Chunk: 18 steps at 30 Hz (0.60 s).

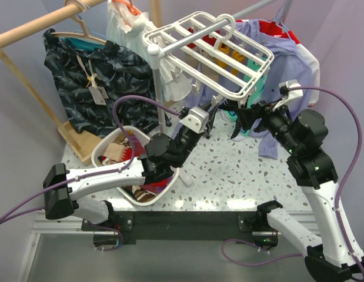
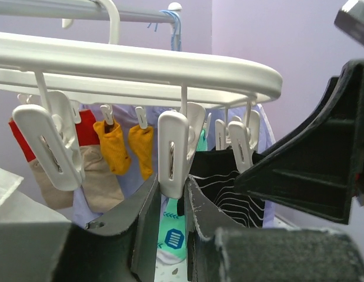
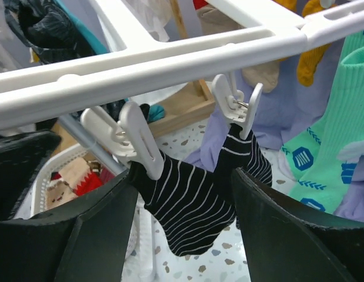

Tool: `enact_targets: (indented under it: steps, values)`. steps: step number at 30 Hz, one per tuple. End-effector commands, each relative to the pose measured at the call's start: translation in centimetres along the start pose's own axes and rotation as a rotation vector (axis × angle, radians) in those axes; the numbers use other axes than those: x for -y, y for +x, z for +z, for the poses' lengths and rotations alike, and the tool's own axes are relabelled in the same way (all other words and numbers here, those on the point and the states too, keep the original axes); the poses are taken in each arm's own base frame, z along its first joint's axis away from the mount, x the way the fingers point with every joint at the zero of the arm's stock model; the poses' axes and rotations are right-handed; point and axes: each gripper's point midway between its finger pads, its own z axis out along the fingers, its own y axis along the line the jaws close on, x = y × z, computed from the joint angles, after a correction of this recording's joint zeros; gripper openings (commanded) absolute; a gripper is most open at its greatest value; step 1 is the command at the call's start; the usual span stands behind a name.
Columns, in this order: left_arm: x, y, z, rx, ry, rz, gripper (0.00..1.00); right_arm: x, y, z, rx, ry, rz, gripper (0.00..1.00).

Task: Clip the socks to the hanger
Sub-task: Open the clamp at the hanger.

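The white grid hanger (image 1: 187, 27) hangs tilted above the table, with my two grippers under its near edge. Two red socks with tan cuffs (image 2: 90, 161) hang from clips on its far side. My left gripper (image 2: 172, 188) is shut on a white clip (image 2: 173, 153), one finger pressed on each side. Behind that clip hangs a black sock with thin white stripes (image 3: 187, 205), pinned by two clips. My right gripper (image 3: 183, 176) stands open, its fingers wide on either side of the striped sock and not touching it. From above, the left gripper (image 1: 214, 114) and right gripper (image 1: 237, 126) are close together.
Yellow socks (image 2: 120, 147) and a teal sock (image 3: 329, 135) also hang from the hanger (image 3: 170, 64). A white laundry basket (image 1: 102, 150) with red and tan cloth stands at the left. A dark garment (image 1: 87, 76) on a wooden rack and lavender cloth (image 1: 276, 138) are behind.
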Motion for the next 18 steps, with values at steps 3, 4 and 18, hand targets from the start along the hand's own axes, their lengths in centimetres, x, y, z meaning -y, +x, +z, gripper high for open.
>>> enact_targets:
  steps: [3,4,18]
  values:
    - [1.0,-0.1,-0.3,0.019,0.048,-0.046,0.00,-3.0,-3.1,-3.9,0.022,-0.104,-0.069,0.68]
    - [1.3,0.2,-0.3,0.012,0.058,-0.045,0.00,-3.5,-3.6,-4.5,0.034,-0.120,-0.065,0.68]
    - [3.8,4.2,-0.5,-0.087,0.121,-0.079,0.00,-8.2,-1.4,-3.1,-0.036,-0.440,-0.006,0.66]
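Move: The clamp under the hanger's near rail is already pinched between the left fingertips. It lies some 10 cm to the left of the open right hand, about 2 cm nearer the robot and 4 cm higher. From the right hand, the black striped sock hangs about 4 cm ahead, 3 cm left and 3 cm lower. The green sock is farther out, roughly 13 cm ahead, 3 cm right and 3 cm lower. The clamp stays squeezed between the left fingertips while that hand draws it some 3 cm down and 3 cm to the right, turning slightly clockwise. The right hand, fingers staying wide, backs off about 7 cm from beside the striped sock while rising, then swings left and sinks a little towards the clamp, turning some 20 degrees counter-clockwise. ##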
